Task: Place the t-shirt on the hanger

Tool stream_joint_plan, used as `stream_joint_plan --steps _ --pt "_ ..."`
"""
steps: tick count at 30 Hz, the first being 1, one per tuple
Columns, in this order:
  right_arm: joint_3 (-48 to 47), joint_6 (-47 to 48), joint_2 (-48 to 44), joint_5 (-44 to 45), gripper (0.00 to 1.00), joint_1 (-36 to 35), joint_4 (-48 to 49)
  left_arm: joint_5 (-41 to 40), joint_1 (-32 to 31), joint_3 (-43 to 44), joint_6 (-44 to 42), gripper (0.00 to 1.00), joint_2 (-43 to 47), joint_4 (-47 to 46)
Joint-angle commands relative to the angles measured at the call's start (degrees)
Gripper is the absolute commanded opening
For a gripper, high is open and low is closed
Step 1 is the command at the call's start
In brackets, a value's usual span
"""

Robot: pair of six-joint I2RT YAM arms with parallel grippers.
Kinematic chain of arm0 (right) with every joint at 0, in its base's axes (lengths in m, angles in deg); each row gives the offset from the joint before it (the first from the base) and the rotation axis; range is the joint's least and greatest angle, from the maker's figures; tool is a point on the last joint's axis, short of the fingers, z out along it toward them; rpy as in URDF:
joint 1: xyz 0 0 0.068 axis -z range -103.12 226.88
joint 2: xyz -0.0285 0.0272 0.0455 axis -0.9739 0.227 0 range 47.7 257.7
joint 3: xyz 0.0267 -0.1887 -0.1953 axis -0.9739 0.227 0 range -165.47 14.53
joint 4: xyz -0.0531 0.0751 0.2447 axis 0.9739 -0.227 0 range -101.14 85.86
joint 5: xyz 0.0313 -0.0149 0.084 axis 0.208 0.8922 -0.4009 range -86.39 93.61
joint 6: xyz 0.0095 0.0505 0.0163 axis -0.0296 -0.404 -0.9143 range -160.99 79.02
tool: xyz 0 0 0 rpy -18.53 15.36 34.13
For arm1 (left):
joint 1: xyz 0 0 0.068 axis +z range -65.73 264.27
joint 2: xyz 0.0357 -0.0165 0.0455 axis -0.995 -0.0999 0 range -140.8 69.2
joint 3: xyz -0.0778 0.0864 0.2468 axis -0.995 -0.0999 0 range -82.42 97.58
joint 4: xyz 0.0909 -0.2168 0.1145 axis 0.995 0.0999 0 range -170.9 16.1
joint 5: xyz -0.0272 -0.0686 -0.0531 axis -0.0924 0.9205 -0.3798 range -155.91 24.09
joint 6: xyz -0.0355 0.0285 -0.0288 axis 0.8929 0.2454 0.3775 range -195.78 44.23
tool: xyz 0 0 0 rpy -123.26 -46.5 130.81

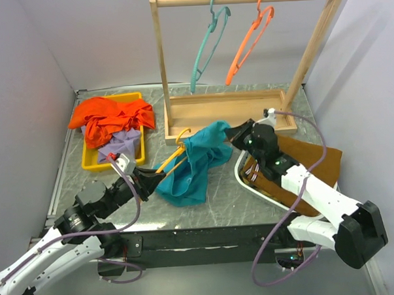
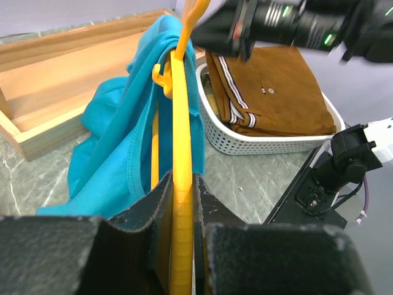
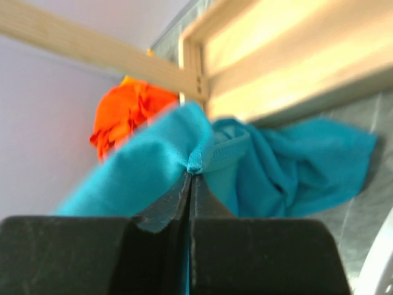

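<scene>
The teal t-shirt [image 1: 196, 162] hangs bunched over the yellow hanger [image 1: 171, 163] in the middle of the table, in front of the wooden rack base. My left gripper [image 1: 146, 179] is shut on the hanger's bar [image 2: 182, 184], which runs up through the shirt [image 2: 116, 160] to its hook. My right gripper [image 1: 230, 134] is shut on the shirt's collar seam [image 3: 195, 165] and holds the cloth up at the shirt's right side. Only part of the hanger is hidden under the cloth.
A wooden rack [image 1: 245, 54] with a teal hanger [image 1: 209, 42] and an orange hanger [image 1: 250, 40] stands at the back. A yellow tray [image 1: 90, 162] at the left holds orange-red and lavender garments. A white basket [image 2: 258, 144] with brown clothes sits at the right.
</scene>
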Motion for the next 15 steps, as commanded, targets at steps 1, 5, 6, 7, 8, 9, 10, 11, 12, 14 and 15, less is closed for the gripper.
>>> stream_joint_plan --steps 1,5,6,7,8,9,10,11,12,14,15 --pt "-10.7 8.2 -3.2 8.2 0.0 0.4 -8.0 0.9 0.0 1.5 0.1 0.01 -1.5 -6.1" --pt "-16.2 12.0 -2.5 7.7 0.0 0.5 -14.6 1.1 -0.1 -0.5 0.7 0.01 -3.6 -10.8" --pt "-17.5 12.7 -1.2 7.8 0.0 0.6 -15.9 1.2 0.0 -0.9 0.8 0.01 -4.1 -11.2" --pt "-19.6 13.9 -0.4 7.9 0.0 1.2 -17.1 2.0 -0.1 -1.3 0.9 0.01 -4.6 -14.7" --pt "-20.7 14.3 0.4 7.2 0.0 1.9 -19.2 2.3 -0.1 -2.0 0.9 0.01 -5.8 -16.1" --pt "-23.0 14.6 2.2 4.5 0.0 4.1 -20.4 2.5 -0.2 -2.5 0.9 0.01 -6.4 -17.1" --pt "-24.0 15.5 3.2 2.9 0.0 5.3 -21.1 2.6 -0.4 -2.8 0.8 0.01 -6.9 -18.1" --pt "-25.3 16.1 4.3 1.1 0.0 6.2 -22.9 2.2 -0.9 -3.9 0.7 0.01 -7.7 -20.5" --pt "-28.6 16.7 7.0 -1.6 0.0 7.0 -24.6 2.0 -1.2 -4.2 0.4 0.01 -8.1 -21.4" --pt "-31.3 18.0 9.4 -2.9 0.0 8.0 -28.4 1.7 -2.1 -5.2 0.1 0.01 -10.2 -24.0" --pt "-32.6 18.1 10.9 -4.8 0.0 8.5 -29.1 1.9 -2.7 -5.4 -0.6 0.01 -11.0 -24.6"
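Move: The right hand already has the t-shirt's upper edge pinched. From it, the neck of the yellow hanger, with the t-shirt already around it, is about 17 cm left, 8 cm back and some 6 cm higher. The rack's tray is roughly 16 cm straight ahead and 20 cm below; the white basket lies 20 cm right, 7 cm back and 18 cm down. From the left hand, holding the hanger, that neck is about 10 cm ahead, 7 cm right and roughly level. Upward first, quickly, the right hand lifts its pinched bit of the t-shirt some 10 cm, then carries it forward and right by about 4 cm each over the rack's tray, its left side dipping roughly 15 degrees. The left hand keeps its grip on the yellow hanger and follows about 3 cm to the right and a little forward, almost without turning. ##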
